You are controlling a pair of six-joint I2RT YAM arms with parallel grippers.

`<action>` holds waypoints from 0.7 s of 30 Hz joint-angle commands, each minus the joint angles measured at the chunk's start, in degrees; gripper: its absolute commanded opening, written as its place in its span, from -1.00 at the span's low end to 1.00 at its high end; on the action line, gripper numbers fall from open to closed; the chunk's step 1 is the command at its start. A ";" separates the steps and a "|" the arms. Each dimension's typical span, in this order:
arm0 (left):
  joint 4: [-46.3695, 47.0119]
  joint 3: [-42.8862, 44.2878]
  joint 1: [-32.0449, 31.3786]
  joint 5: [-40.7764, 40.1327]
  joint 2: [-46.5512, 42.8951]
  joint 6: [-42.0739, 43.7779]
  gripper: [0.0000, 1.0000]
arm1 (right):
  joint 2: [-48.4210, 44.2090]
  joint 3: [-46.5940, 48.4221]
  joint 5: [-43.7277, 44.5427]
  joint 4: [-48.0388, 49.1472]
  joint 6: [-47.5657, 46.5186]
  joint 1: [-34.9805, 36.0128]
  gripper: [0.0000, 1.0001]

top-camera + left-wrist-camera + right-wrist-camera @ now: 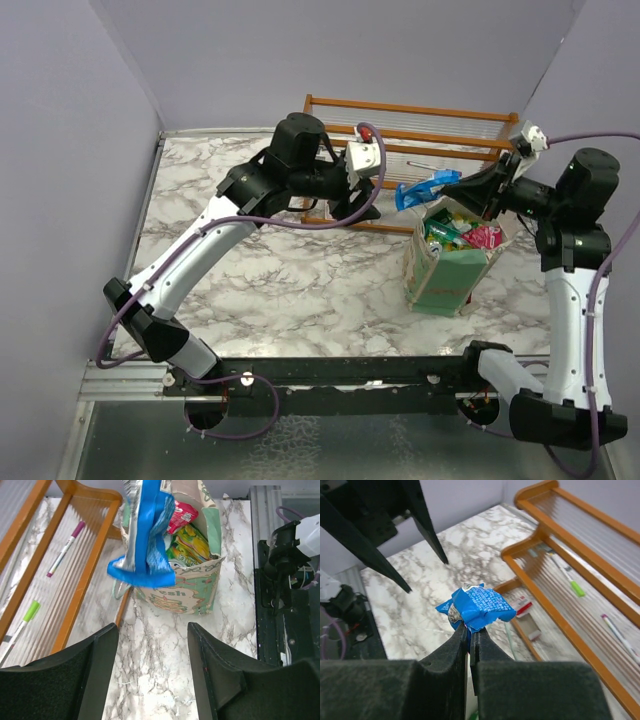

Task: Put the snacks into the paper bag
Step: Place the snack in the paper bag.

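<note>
The pale-green paper bag (447, 282) stands upright at the right of the marble table, with green-and-yellow and red-pink packets (460, 233) inside. My right gripper (462, 186) is shut on a blue bar wrapper (425, 189) and holds it in the air just above the bag's far-left rim. The wrapper shows crumpled at the fingertips in the right wrist view (477, 609) and hanging over the bag (195, 592) in the left wrist view (145, 540). My left gripper (372, 203) is open and empty, hovering left of the bag over the rack's front rail.
A brown wooden slatted rack (410, 130) stands at the back, holding pens (64, 550). Purple-grey walls close in at left, back and right. A black rail (330, 375) runs along the near edge.
</note>
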 commanded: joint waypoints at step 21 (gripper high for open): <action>2.84 -6.61 13.82 -8.11 -10.49 -2.40 0.81 | -10.95 2.75 34.25 -27.34 -29.90 -11.47 -0.97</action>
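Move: The blue snack is already pinched in the right fingers; the paper bag's mouth lies about 7 cm to that hand's right, 3 cm back and some 13 cm below it. The red pack inside the bag is roughly 9 cm right, 4 cm back and 18 cm down, while the wooden rack's middle lies some 15 cm ahead, 2 cm left and 22 cm below. From the empty left hand, the bag's mouth is about 21 cm right, level fore-and-aft and 12 cm lower. Keeping its pinch on the blue snack, the right hand carries it about 10 cm to the right to bring it over the bag's mouth, first rising slightly and then sinking to end a few centimetres lower, while the wrist swings clockwise some 30 degrees and the fingers tip downward. The left hand, already clear of the snack, backs away from the bag to the left and forward, turning counter-clockwise as its part-open fingers spread almost fully. ##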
